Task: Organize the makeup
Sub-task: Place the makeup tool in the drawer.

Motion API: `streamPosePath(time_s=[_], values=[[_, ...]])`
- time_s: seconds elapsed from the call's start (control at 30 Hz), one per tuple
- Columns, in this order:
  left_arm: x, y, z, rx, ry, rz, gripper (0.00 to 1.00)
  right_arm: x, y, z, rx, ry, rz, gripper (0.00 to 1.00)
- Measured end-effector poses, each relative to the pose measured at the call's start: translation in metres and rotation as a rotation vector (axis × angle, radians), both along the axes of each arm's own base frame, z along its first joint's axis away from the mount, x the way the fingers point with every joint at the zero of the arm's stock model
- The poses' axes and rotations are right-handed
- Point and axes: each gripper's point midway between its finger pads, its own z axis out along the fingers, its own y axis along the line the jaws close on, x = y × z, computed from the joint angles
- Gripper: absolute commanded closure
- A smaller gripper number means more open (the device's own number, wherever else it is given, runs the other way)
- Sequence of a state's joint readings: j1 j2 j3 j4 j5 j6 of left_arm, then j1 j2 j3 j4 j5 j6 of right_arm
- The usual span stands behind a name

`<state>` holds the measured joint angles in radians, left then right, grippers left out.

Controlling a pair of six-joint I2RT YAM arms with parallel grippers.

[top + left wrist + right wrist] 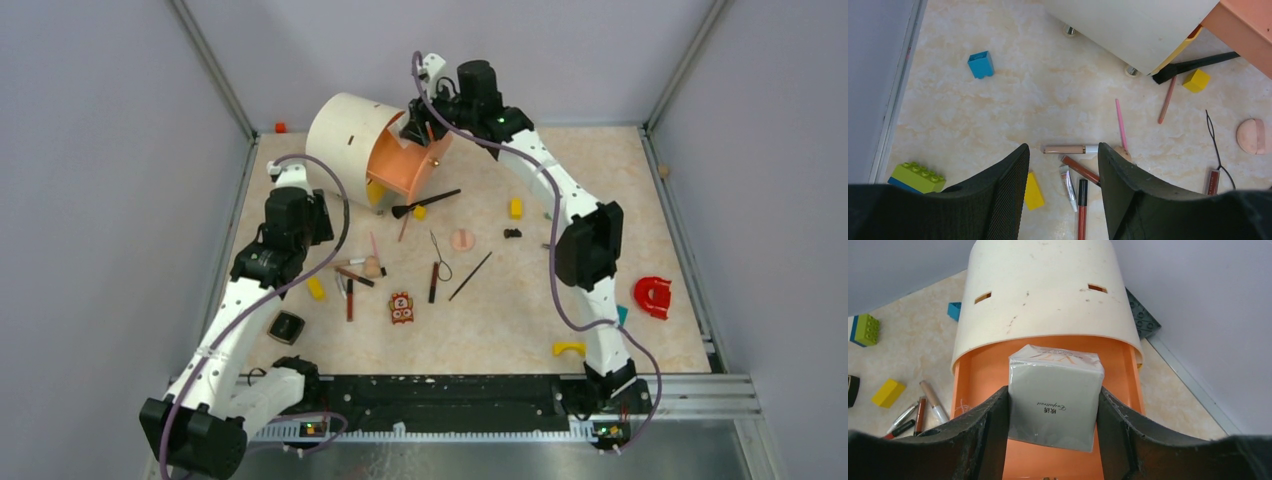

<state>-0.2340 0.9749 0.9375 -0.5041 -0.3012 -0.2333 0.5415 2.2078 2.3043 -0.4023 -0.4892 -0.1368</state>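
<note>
My right gripper (1053, 412) is shut on a pale grey wrapped box (1055, 390) and holds it over the open orange drawer (978, 375) of the cream round organizer (345, 135). My left gripper (1063, 165) hangs open, with nothing in it, above a cluster of makeup on the table: a beige tube (1068, 149), a brown-red tube (1080, 170), a small silver tube (1067, 180) and a red gloss with a black cap (1082, 205). Farther right lie a pink pencil (1120, 122), a brown pencil (1166, 100), a black brush (1198, 65), a wire-loop tool (1215, 142) and a peach puff (1250, 136).
Yellow blocks (1033, 190) (1196, 80), a blue block (981, 64) and a green brick (915, 176) lie among the makeup. An orange-red toy figure (402, 307), a black square case (286, 326), a red horseshoe piece (652, 296) and a yellow arch (568, 348) sit nearer the front.
</note>
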Motion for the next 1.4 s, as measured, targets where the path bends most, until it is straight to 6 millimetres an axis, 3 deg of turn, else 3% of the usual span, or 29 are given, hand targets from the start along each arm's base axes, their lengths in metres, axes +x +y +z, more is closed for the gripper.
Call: streamPosePath(time_s=[0.37,0.63,0.83,1.2,1.3,1.4], values=[[0.001,-0.001,-0.001,-0.014,0.001,-0.011,0.42,-0.012,0.016,-0.008,-0.086,-0.072,0.030,1.00],[0.001,-0.002,-0.001,-0.023,0.002,-0.022,0.42,-0.008,0.029,-0.021,-0.126,-0.104,0.029,1.00],[0.002,-0.002,-0.001,-0.028,-0.001,-0.024,0.42,-0.003,0.036,-0.043,-0.143,-0.080,0.029,1.00],[0.001,-0.005,-0.003,-0.034,0.004,-0.039,0.42,0.001,0.040,-0.046,-0.125,-0.080,0.022,0.98],[0.001,-0.005,-0.003,-0.036,0.004,-0.041,0.42,0.005,0.043,-0.046,-0.111,-0.086,0.019,0.91],[0.002,-0.005,-0.003,-0.036,0.004,-0.040,0.41,0.007,0.046,-0.046,-0.092,-0.087,0.015,0.69]])
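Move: Over the open drawer, the right hand already holds the white box; the drawer's middle lies about 3 cm back, 1 cm to the right and 12 cm below. The white drum's middle is some 11 cm to the left, 2 cm back and 17 cm below. On the table, the dark brush lies roughly 12 cm back and 3 cm right, 28 cm down. From the left hand, the drawer is about 15 cm ahead, 17 cm right and 6 cm lower. Easing the white box left and down into the open drawer, the right hand first drifts left and a touch back, then sinks about 4.5 cm while going on left, and finally creeps farther left at that height towards the drum's rim, some 4.5 cm left in all. The fingertips dip by up to some 10 degrees, recovering slightly; the fingers keep their grip. ##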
